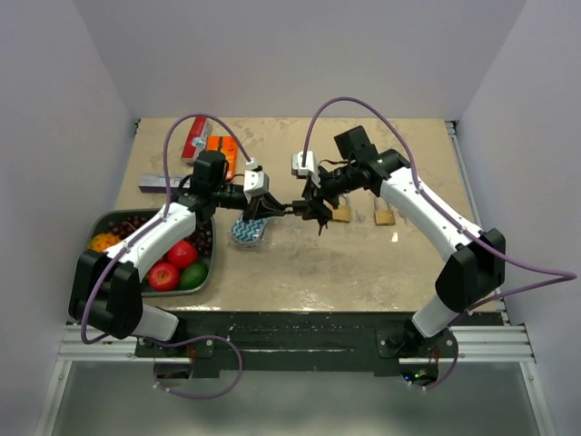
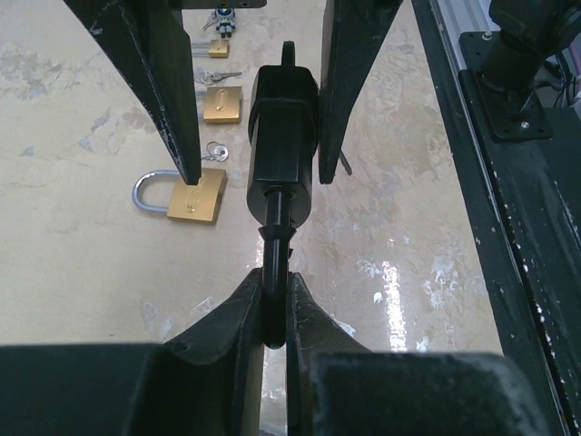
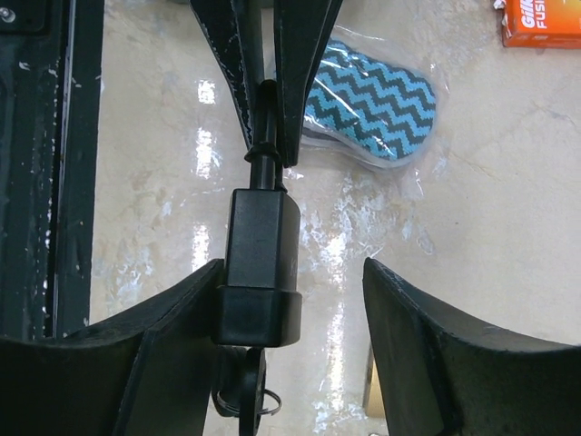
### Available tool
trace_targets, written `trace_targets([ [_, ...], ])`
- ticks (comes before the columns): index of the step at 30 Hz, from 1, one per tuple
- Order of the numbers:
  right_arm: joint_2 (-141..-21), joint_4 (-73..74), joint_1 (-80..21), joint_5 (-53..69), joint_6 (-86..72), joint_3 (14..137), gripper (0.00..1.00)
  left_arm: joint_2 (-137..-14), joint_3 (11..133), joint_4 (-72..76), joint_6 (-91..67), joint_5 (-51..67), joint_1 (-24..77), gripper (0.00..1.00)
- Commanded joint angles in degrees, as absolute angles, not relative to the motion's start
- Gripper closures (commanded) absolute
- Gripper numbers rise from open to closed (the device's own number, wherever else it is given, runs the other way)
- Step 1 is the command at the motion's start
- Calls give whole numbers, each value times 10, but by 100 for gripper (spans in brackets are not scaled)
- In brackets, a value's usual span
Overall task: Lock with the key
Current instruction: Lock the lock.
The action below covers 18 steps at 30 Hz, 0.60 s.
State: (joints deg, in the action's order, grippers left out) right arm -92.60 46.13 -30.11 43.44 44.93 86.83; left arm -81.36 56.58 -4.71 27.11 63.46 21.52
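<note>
A black padlock [image 1: 293,208] hangs in the air between both arms. My left gripper [image 2: 274,291] is shut on its shackle [image 2: 274,263]. The lock's body [image 3: 261,268] points toward my right gripper [image 3: 292,272], which stands open around it: one finger touches the body's side, the other is well apart from it. A black key [image 3: 243,391] with a wire ring sticks out of the body's end, deep between the right fingers. From the top view, the two grippers meet above the table's middle, left gripper [image 1: 272,207] facing right gripper [image 1: 313,213].
Brass padlocks [image 2: 198,195] [image 2: 222,103] and loose keys [image 2: 216,152] lie on the table below. A zigzag pouch [image 3: 368,104] lies under the left arm. A fruit tray [image 1: 207,274] sits front left, and orange [image 1: 221,154] and red [image 1: 195,141] boxes at the back left.
</note>
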Motion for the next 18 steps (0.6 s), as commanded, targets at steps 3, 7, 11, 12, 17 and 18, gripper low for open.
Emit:
trace_targets([
  [3,-923,469,-307,419,489,860,36,-784,600,31,236,679,218,100],
  [7,-920,461,-308,417,490,852,54,-787,600,35,231,679,218,100],
  [11,-920,441,-310,424,487,852,78,-792,601,47,216,681,218,100],
  [12,-921,437,-313,425,484,852,83,-793,600,54,201,682,219,100],
  [17,-921,416,-323,435,463,852,100,-795,586,129,132,679,227,100],
  [18,-920,413,-325,440,462,851,100,-795,584,141,121,679,232,100],
])
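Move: My left hand still pinches the black lock's shackle; the lock body sticks out about 4 cm to its right, a touch lower. From my right hand, with its fingers open around it, that body lies about 2 cm left, 1 cm back and 1 cm below. Roughly 20 cm beneath my right hand, the brass padlock lies some 6 cm ahead and 8 cm right; the patterned pouch lies about 3 cm ahead and 14 cm left. I sink my right hand about 1 cm over the black lock's body and close its fingers from well open until they pinch the body front and back, stopping on its width. My left hand keeps its pinch on the shackle and eases up about 1 cm, its wrist barely turning. ##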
